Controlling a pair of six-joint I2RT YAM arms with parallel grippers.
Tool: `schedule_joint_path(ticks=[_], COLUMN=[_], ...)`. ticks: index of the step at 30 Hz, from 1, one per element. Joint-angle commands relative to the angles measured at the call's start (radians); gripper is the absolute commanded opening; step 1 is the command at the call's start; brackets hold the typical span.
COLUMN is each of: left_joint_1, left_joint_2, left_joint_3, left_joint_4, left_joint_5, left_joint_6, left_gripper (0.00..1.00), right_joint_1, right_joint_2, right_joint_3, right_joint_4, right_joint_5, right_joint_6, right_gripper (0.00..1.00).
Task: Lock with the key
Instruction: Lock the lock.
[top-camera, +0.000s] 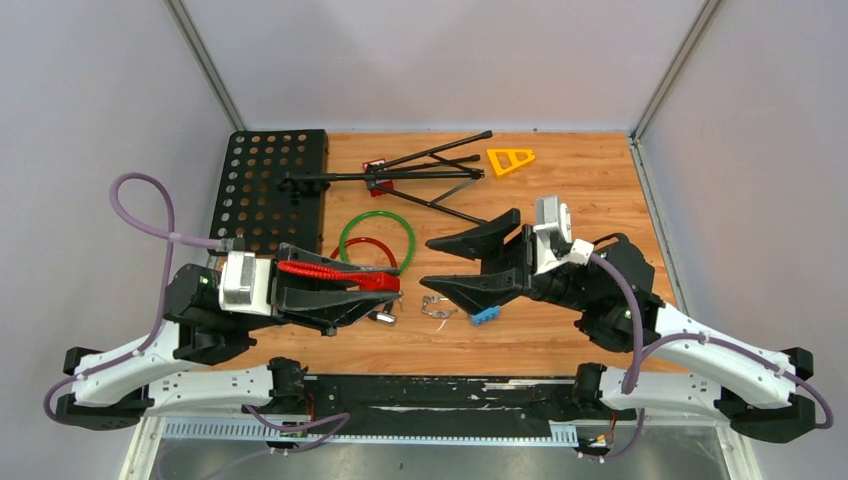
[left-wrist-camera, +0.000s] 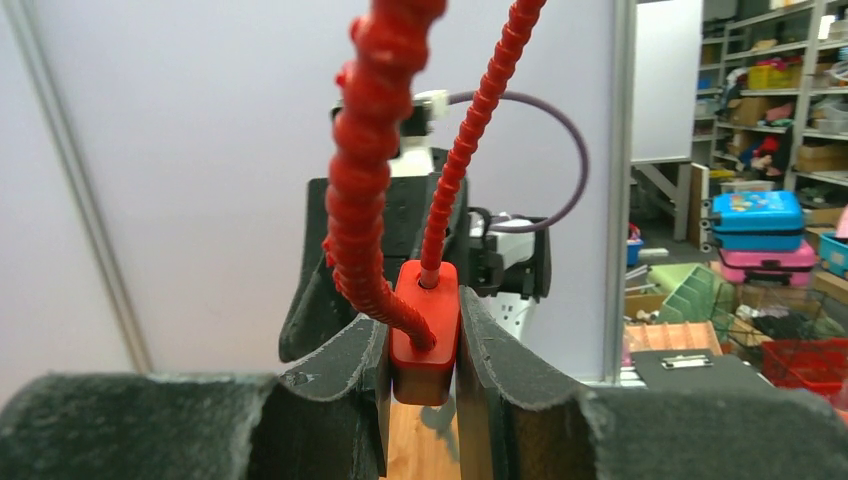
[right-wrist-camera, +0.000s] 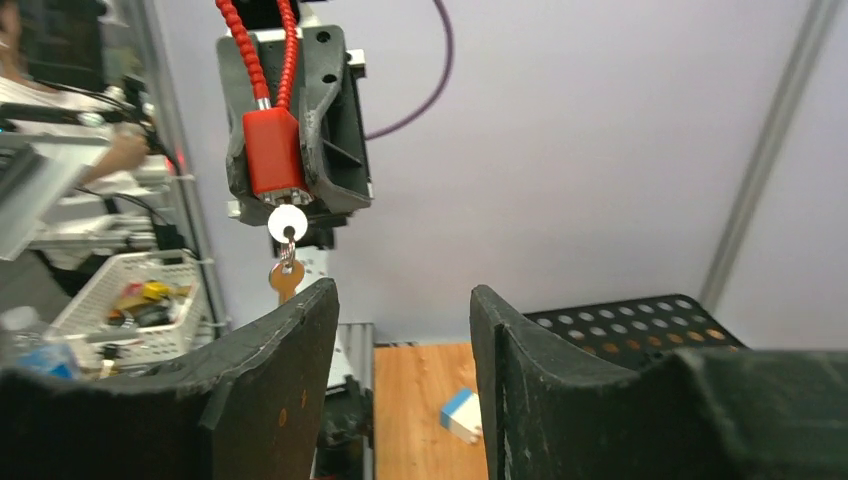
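My left gripper (top-camera: 385, 285) is shut on the red body of a cable lock (top-camera: 375, 281), held high above the table. Seen from the left wrist, the lock body (left-wrist-camera: 425, 330) sits squeezed between the pads, and its ribbed red cable (left-wrist-camera: 365, 180) loops upward. The right wrist view shows the lock (right-wrist-camera: 272, 150) with a white-headed key (right-wrist-camera: 288, 222) in its end and a second key (right-wrist-camera: 286, 280) dangling from it. My right gripper (top-camera: 428, 263) faces the lock from the right, open and apart from it, with nothing between its fingers (right-wrist-camera: 402, 300).
A blue and white block (top-camera: 485, 316) and a small metal ring piece (top-camera: 437, 307) lie on the wood below the right gripper. Behind the lock are a green ring (top-camera: 377, 240), a black folded stand (top-camera: 400, 178), a yellow triangle (top-camera: 509, 160) and a black perforated plate (top-camera: 268, 185).
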Motion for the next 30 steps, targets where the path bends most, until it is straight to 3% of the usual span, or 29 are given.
schedule_joint_path(ticks=[1, 20, 30], left_joint_1=[0.001, 0.001, 0.001], left_joint_2=[0.01, 0.054, 0.044], left_joint_3=[0.052, 0.056, 0.04], left_joint_4=[0.069, 0.085, 0.081], left_joint_5=[0.088, 0.138, 0.116], left_joint_6=[-0.033, -0.03, -0.015], left_gripper=[0.0, 0.0, 0.0], right_joint_1=[-0.048, -0.049, -0.048], right_joint_2=[0.03, 0.105, 0.12], right_joint_3=[0.024, 0.036, 0.033], right_joint_4=[0.17, 0.26, 0.277], right_joint_5=[-0.257, -0.314, -0.344], right_joint_6=[0.245, 0.357, 0.379], right_gripper=[0.51, 0.49, 0.26])
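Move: The left hand still holds the red lock, with a key in its lower end. For the right hand, empty and open, the key head is about 5 cm to the left, 3 cm back and some 2 cm higher. The lock body lies about 7 cm left of that hand, 2 cm back and 3 cm up; a second key hangs some 3 cm below the key head. From the left hand the key head is about 3 cm right, 1 cm back and 2 cm below. The right hand closes in on the key head, no grip on it visible yet: it swings back about 4.5 cm, turning some 20 degrees counter-clockwise and tipping down slightly, then eases left about 2 cm while its fingers draw partly shut around the key. The left hand keeps its grip and shifts the lock about 2 cm back, then 2 cm right to meet it. ##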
